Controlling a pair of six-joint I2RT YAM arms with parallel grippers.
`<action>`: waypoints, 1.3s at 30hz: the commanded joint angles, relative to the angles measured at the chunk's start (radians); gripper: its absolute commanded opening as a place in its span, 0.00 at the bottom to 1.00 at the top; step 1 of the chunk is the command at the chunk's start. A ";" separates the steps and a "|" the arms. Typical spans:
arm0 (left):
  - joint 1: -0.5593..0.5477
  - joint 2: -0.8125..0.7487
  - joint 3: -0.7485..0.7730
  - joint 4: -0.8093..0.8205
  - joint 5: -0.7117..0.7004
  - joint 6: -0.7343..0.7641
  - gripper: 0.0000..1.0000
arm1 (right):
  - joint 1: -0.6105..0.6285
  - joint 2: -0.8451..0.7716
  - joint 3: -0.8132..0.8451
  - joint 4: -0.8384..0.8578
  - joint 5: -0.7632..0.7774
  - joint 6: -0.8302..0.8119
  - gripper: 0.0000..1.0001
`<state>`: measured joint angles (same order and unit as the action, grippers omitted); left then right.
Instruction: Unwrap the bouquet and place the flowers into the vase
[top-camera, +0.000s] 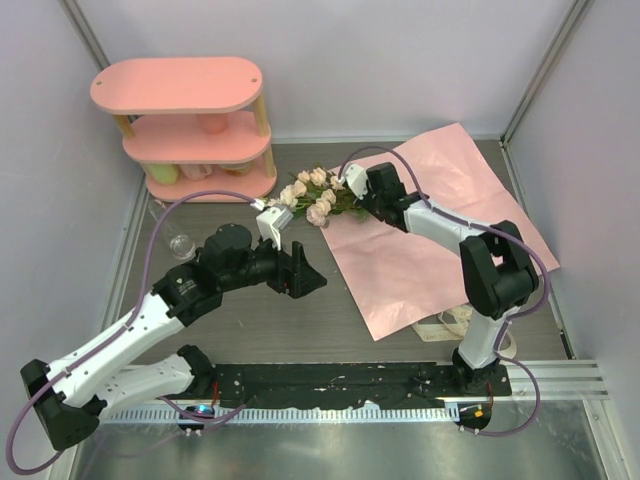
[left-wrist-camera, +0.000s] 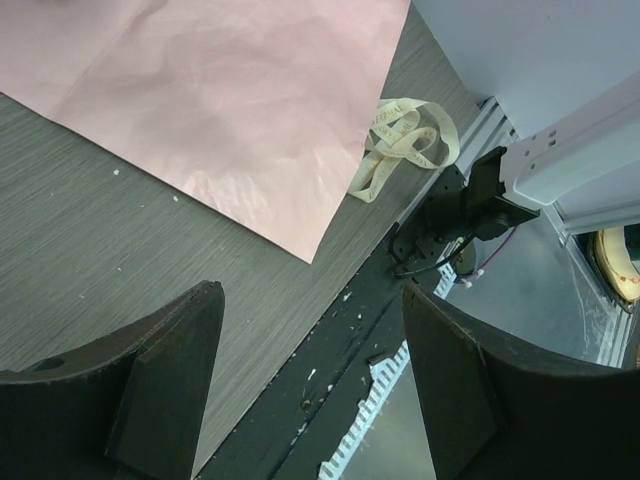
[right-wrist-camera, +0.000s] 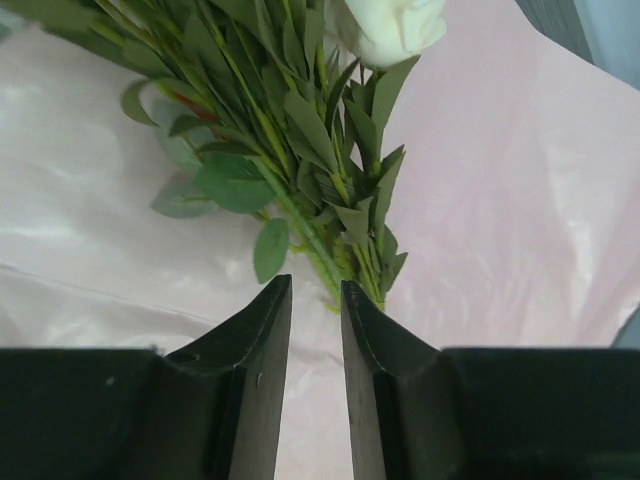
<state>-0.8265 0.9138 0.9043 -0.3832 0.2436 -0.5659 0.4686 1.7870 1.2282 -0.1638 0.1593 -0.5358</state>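
Observation:
The flowers (top-camera: 312, 192), cream and pale pink roses with green stems, lie loose on the table at the far left corner of the flat pink wrapping paper (top-camera: 440, 230). My right gripper (top-camera: 352, 203) sits at their stem ends. In the right wrist view its jaws (right-wrist-camera: 315, 285) are open by a narrow gap, and the leafy stems (right-wrist-camera: 300, 150) end right at the fingertips. My left gripper (top-camera: 305, 275) hovers wide open over the bare table, holding nothing (left-wrist-camera: 312, 290). The clear glass vase (top-camera: 182, 245) stands at the left, beside the left arm. The bouquet is no longer wrapped.
The cream ribbon (left-wrist-camera: 405, 145) lies coiled by the right arm's base (top-camera: 455, 322), off the paper's near corner (left-wrist-camera: 310, 255). A pink three-tier shelf (top-camera: 190, 120) with cups stands at the back left. Side walls close in the table.

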 joint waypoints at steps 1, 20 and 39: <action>0.000 -0.055 0.007 -0.014 -0.007 0.015 0.76 | -0.021 0.044 0.056 -0.025 0.057 -0.289 0.30; 0.000 -0.035 0.016 -0.017 0.000 0.015 0.76 | -0.019 0.209 0.090 0.066 0.082 -0.418 0.28; 0.000 0.042 0.024 0.058 0.020 -0.008 0.77 | 0.002 -0.138 -0.093 0.023 0.109 -0.404 0.08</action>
<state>-0.8265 0.9379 0.9043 -0.3939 0.2462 -0.5682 0.4603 1.7863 1.1717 -0.1600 0.2440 -0.9543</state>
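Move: Just below the right hand, whose fingers are part-open, lie the flower stems where they leave the leaves: about 3 cm ahead, 2 cm to its right and 7 cm down. The rose heads are about 14 cm left and 6 cm ahead of the hand; the opened wrapping paper's middle is some 16 cm right and 2 cm back. From the left hand, those stems lie about 31 cm ahead, 20 cm right and 22 cm down. Sinking about 6.5 cm and easing some 3 cm forward and 2.5 cm to its right, the right hand goes down onto the flower stems, rolling its left side down by over 20 degrees. Its fingers close near the bottom and pinch a green stem beside the leaves, then the hand rises about 6 cm, drawing back a little, with the grip kept. ##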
